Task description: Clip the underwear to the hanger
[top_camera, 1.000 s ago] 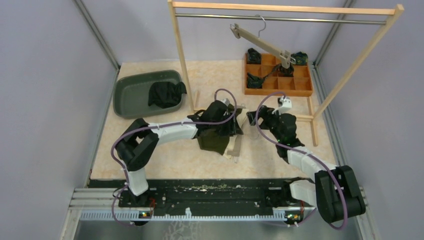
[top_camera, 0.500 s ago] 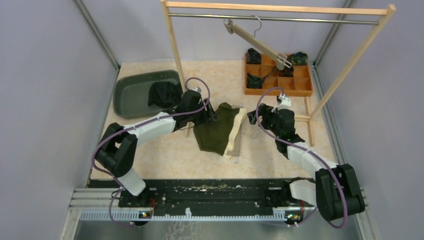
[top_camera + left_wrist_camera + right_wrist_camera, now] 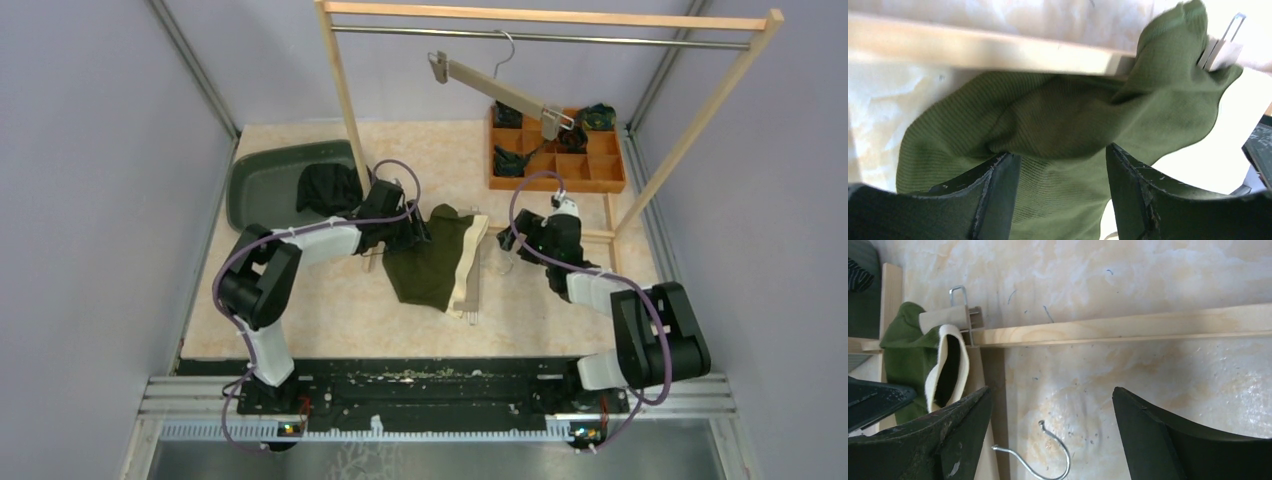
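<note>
The olive-green underwear [image 3: 428, 268] lies on the table beside a light wooden hanger [image 3: 472, 300]. The hanger's wire hook [image 3: 1053, 455] points to the right. My left gripper [image 3: 420, 238] sits at the cloth's upper left edge. In the left wrist view its jaws stand apart, open [image 3: 1059, 160], with the ribbed cloth [image 3: 1063, 115] lying past them and not pinched. One corner of the cloth rests by the hanger's metal clip [image 3: 1220, 42]; I cannot tell if it is pinched there. My right gripper [image 3: 505, 243] is open [image 3: 1052, 395] over the hook, holding nothing.
A wooden rack [image 3: 345, 110] straddles the table, its base bar [image 3: 1128, 327] crossing just beyond both grippers. A second hanger [image 3: 495, 88] hangs tilted from the rail. A grey-green tub [image 3: 262, 185] with a dark garment [image 3: 325, 187] stands back left, an orange compartment tray [image 3: 600, 175] back right.
My left arm has drawn back to the left, uncovering the underwear. The rack has shifted left and the hanging hanger has swung. The right gripper has edged towards the hook.
</note>
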Tool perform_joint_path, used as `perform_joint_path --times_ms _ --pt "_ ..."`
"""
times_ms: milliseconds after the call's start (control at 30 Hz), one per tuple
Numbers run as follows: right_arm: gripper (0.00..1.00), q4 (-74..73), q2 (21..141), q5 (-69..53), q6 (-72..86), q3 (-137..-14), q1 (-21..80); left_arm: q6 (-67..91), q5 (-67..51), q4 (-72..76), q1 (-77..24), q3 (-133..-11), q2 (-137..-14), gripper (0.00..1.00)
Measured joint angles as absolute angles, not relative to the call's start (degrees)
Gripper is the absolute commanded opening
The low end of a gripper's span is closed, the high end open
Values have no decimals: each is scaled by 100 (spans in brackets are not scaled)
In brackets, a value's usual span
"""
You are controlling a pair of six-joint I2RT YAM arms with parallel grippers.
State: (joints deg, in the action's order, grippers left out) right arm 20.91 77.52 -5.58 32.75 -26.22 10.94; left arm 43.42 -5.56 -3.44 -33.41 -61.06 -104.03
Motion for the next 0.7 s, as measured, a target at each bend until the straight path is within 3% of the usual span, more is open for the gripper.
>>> perform_joint_path --times_ms 700 --pt "89 3404 9441 -1157 3409 -3288 -51 4018 -1017 -150 -3089 -8322 -12162 68"
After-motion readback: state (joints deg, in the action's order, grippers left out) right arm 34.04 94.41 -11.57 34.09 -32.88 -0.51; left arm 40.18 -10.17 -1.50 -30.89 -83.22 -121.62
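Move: The rack's bottom bar runs crossways some 5 cm ahead of the left hand and about 3 cm lower. The olive underwear's middle is roughly 5 cm back and 6 cm right of that hand, the lying hanger about 8 cm back and 15 cm right. From the right hand, the bar is about 4 cm ahead and 4 cm lower; the hanger's hook lies some 8 cm back and 4 cm left. Both open hands push forward and rightward against the rack's bottom bar, left about 10 cm, right about 8. ##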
